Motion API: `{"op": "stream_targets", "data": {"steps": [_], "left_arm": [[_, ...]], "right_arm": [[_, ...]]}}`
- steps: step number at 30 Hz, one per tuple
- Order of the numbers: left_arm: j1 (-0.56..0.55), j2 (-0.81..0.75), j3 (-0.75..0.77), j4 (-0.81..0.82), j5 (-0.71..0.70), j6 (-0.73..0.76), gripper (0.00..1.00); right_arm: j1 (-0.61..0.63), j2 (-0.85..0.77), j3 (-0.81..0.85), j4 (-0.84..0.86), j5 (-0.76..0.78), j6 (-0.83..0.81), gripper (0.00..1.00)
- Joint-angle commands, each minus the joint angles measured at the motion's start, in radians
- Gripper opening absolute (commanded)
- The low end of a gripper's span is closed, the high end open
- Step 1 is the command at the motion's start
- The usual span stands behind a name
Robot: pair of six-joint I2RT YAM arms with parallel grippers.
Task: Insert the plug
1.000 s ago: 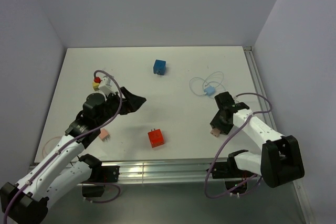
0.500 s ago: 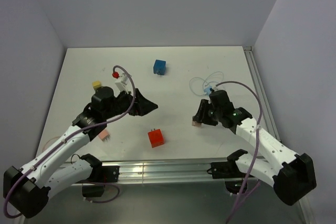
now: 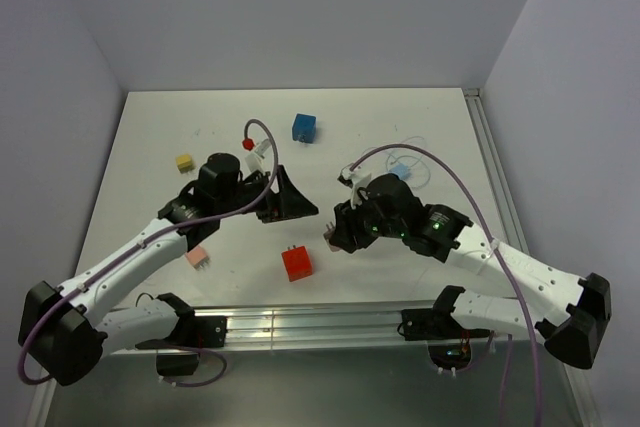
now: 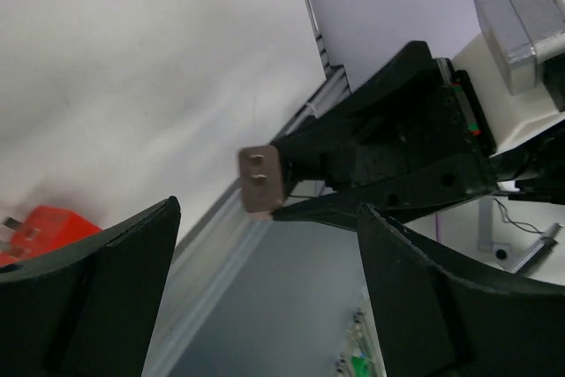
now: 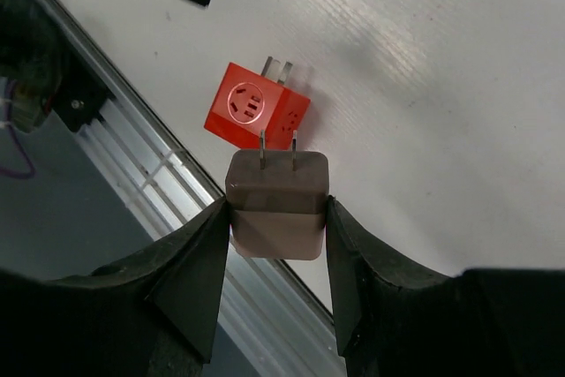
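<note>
My right gripper (image 3: 334, 234) (image 5: 278, 229) is shut on a beige two-pronged plug (image 5: 278, 200) (image 3: 330, 238), its prongs pointing at my left gripper. The red socket cube (image 5: 256, 112) (image 3: 296, 263) lies on the white table near the front edge, down-left of the plug, and the two are apart. It has its own two prongs on one side and a round socket face turned up. My left gripper (image 3: 300, 203) (image 4: 269, 218) hovers open and empty above the cube, facing the right gripper. The left wrist view shows the plug (image 4: 259, 179) head-on and the cube (image 4: 44, 231) at lower left.
A blue cube (image 3: 304, 127) sits at the back centre and a yellow block (image 3: 184, 162) at the left. A pink piece (image 3: 197, 258) lies near the front left. A small blue piece with a thin looped cable (image 3: 401, 169) lies behind the right arm. The metal rail (image 3: 300, 325) runs along the table's front edge.
My right arm has swung left from the right side to the table's middle, carrying the plug. My left arm has reached right toward the middle, its jaws still open.
</note>
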Motion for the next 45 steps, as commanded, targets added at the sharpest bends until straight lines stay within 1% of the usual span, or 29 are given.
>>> {"op": "stream_targets", "data": {"steps": [1, 4, 6, 11, 15, 17, 21, 24, 27, 30, 34, 36, 37, 39, 40, 42, 44, 45], "left_arm": [[-0.054, 0.045, 0.013, 0.034, 0.05, -0.102, 0.86], [-0.099, 0.127, 0.037, -0.01, 0.074, -0.12, 0.84], [-0.128, 0.141, 0.051, -0.032, 0.042, -0.128, 0.84], [-0.151, 0.113, 0.017, 0.035, 0.025, -0.208, 0.84], [-0.172, 0.116, 0.023, 0.013, 0.016, -0.209, 0.84], [-0.179, 0.119, 0.014, 0.019, 0.024, -0.215, 0.84], [-0.192, 0.132, 0.013, -0.004, 0.019, -0.205, 0.84], [-0.199, 0.133, -0.014, 0.037, 0.062, -0.225, 0.8], [-0.202, 0.124, -0.015, 0.023, 0.062, -0.205, 0.76], [-0.202, 0.113, -0.033, 0.045, 0.085, -0.197, 0.71], [-0.203, 0.126, -0.056, 0.094, 0.133, -0.197, 0.68], [-0.205, 0.136, -0.061, 0.106, 0.15, -0.199, 0.66], [-0.206, 0.138, -0.063, 0.114, 0.153, -0.199, 0.62], [-0.209, 0.141, -0.063, 0.114, 0.157, -0.197, 0.58], [-0.211, 0.141, -0.064, 0.144, 0.162, -0.197, 0.49], [-0.216, 0.144, -0.072, 0.173, 0.179, -0.211, 0.35], [-0.217, 0.144, -0.093, 0.242, 0.212, -0.231, 0.05], [-0.216, 0.144, -0.101, 0.258, 0.217, -0.249, 0.0]], "right_arm": [[0.044, 0.025, 0.051, 0.018, 0.051, -0.061, 0.06], [0.078, 0.033, 0.059, 0.019, 0.05, -0.073, 0.07], [0.092, 0.03, 0.06, 0.021, 0.047, -0.084, 0.07], [0.127, 0.018, 0.057, 0.007, 0.041, -0.099, 0.07], [0.155, -0.004, 0.05, 0.018, 0.047, -0.104, 0.06], [0.161, -0.004, 0.054, 0.016, 0.057, -0.107, 0.03], [0.175, -0.018, 0.06, 0.021, 0.07, -0.107, 0.03], [0.182, -0.042, 0.056, 0.027, 0.12, -0.099, 0.03], [0.184, -0.062, 0.057, 0.024, 0.139, -0.098, 0.04], [0.184, -0.073, 0.06, 0.021, 0.13, -0.098, 0.04], [0.182, -0.068, 0.068, 0.024, 0.1, -0.099, 0.05], [0.184, -0.065, 0.073, 0.028, 0.094, -0.101, 0.06], [0.184, -0.064, 0.073, 0.03, 0.094, -0.099, 0.07], [0.184, -0.062, 0.074, 0.036, 0.093, -0.096, 0.08], [0.185, -0.061, 0.077, 0.038, 0.097, -0.094, 0.09], [0.184, -0.056, 0.083, 0.039, 0.105, -0.09, 0.13], [0.185, -0.048, 0.089, 0.041, 0.107, -0.082, 0.18], [0.185, -0.047, 0.091, 0.041, 0.113, -0.07, 0.23]]}}
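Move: The left hand, open and empty, has the plug held in the right fingers about 4 cm back, 6 cm to its right and 5 cm below. On the table under it are the red socket cube, roughly 3 cm back, 3 cm left and 21 cm down, and the pink adapter, some 26 cm left and 1 cm back. From the right hand, the left gripper is about 4 cm ahead, 6 cm left and 5 cm up; the red cube is 1 cm ahead, 9 cm left and 16 cm down. The left fingers close on the plug's prong end, pinching it crosswise to the right fingers, which keep their grip. To get there, the left hand comes back some 7 cm and right 5 cm, dipping and then rising slightly, while rolling nearly 20 degrees. The right hand draws the plug back 3–4 cm, dips a little and then lifts it, turning about 10 degrees counter-clockwise. ##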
